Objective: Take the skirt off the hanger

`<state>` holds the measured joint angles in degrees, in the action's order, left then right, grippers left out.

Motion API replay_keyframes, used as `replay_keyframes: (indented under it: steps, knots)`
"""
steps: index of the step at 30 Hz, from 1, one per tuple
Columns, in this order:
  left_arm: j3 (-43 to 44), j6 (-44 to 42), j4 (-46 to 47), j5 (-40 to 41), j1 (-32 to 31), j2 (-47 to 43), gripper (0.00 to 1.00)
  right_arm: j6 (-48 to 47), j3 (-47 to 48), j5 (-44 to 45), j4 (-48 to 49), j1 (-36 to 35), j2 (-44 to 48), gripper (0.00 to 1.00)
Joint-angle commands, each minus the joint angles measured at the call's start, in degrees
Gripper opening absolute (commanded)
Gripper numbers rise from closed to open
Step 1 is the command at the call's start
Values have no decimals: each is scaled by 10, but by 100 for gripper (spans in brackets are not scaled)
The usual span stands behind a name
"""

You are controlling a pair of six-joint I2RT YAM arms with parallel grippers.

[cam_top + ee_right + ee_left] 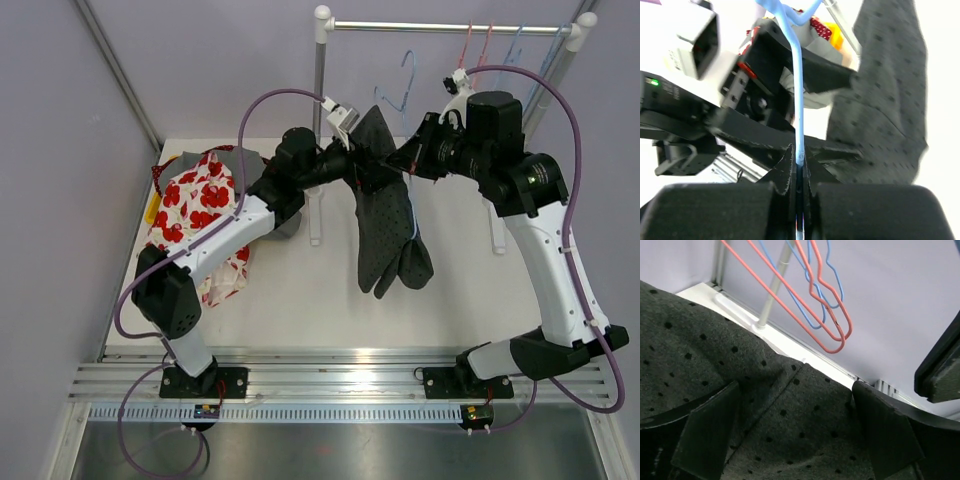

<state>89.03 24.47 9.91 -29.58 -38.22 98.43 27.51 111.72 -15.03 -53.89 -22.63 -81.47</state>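
Observation:
The skirt (385,215), dark grey with black dots, hangs from a light blue hanger (405,85) above the middle of the table. My right gripper (408,158) is beside the skirt's top on the right. In the right wrist view this right gripper (799,161) is shut on the blue hanger wire (798,95), with the skirt (885,100) draped to the right. My left gripper (352,165) meets the skirt's top from the left. The left wrist view shows the left gripper (795,432) open, its fingers (707,435) straddling the dotted skirt cloth (805,420).
A red-and-white floral garment (200,210) lies heaped at the table's left. The clothes rail (450,27) crosses the back, with red and blue empty hangers (500,50) on it, also seen as hangers (825,300) close ahead. The rack's post (318,120) stands behind the left gripper.

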Motion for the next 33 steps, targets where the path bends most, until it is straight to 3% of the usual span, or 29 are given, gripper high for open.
replay_keyframes:
  steps: [1,4,10,11,12,17,23,33]
  knots:
    - [-24,-7,40,14,-7,-18,79,15,28,-26,72,-5,32,0]
    - [-34,-10,35,28,-6,-29,44,14,24,-22,73,-5,38,0]
    - [-15,-27,-8,37,-6,-57,28,8,1,-10,76,-5,43,0]
    - [-12,-29,-12,37,-6,-61,9,8,-2,-7,78,-5,44,0]
    - [-13,-36,-16,38,-6,-67,1,6,-4,-5,79,-5,47,0]
    - [-43,-44,-16,64,-6,-108,0,-1,0,7,77,-5,47,0]
    - [-22,-73,-93,111,-6,-172,0,-16,-29,39,82,-5,49,0]
    - [120,-80,-169,135,-6,-170,0,-4,-91,43,111,-5,60,0]
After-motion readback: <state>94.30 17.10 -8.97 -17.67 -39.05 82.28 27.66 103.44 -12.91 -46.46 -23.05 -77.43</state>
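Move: The dark dotted skirt is already between the open left fingers, its middle about 9 cm below that hand and 3 cm to its right. The blue hanger's middle is roughly 3 cm to the hand's right and 4 cm above it. The heap of removed clothes lies some 40 cm to its left, 8 cm farther out and 32 cm down. From the right hand, the skirt's middle is about 5 cm ahead, 3 cm left and 8 cm below. Shut the left fingers on the skirt's cloth, then draw it up and to the left, away from the right gripper: about 10 cm up, 7 cm left and 4 cm back, climbing fastest at the end and swinging the wrist some 10 degrees counter-clockwise. Keep the right gripper pinched on the blue hanger wire, nearly still, so the skirt is pulled against it. ##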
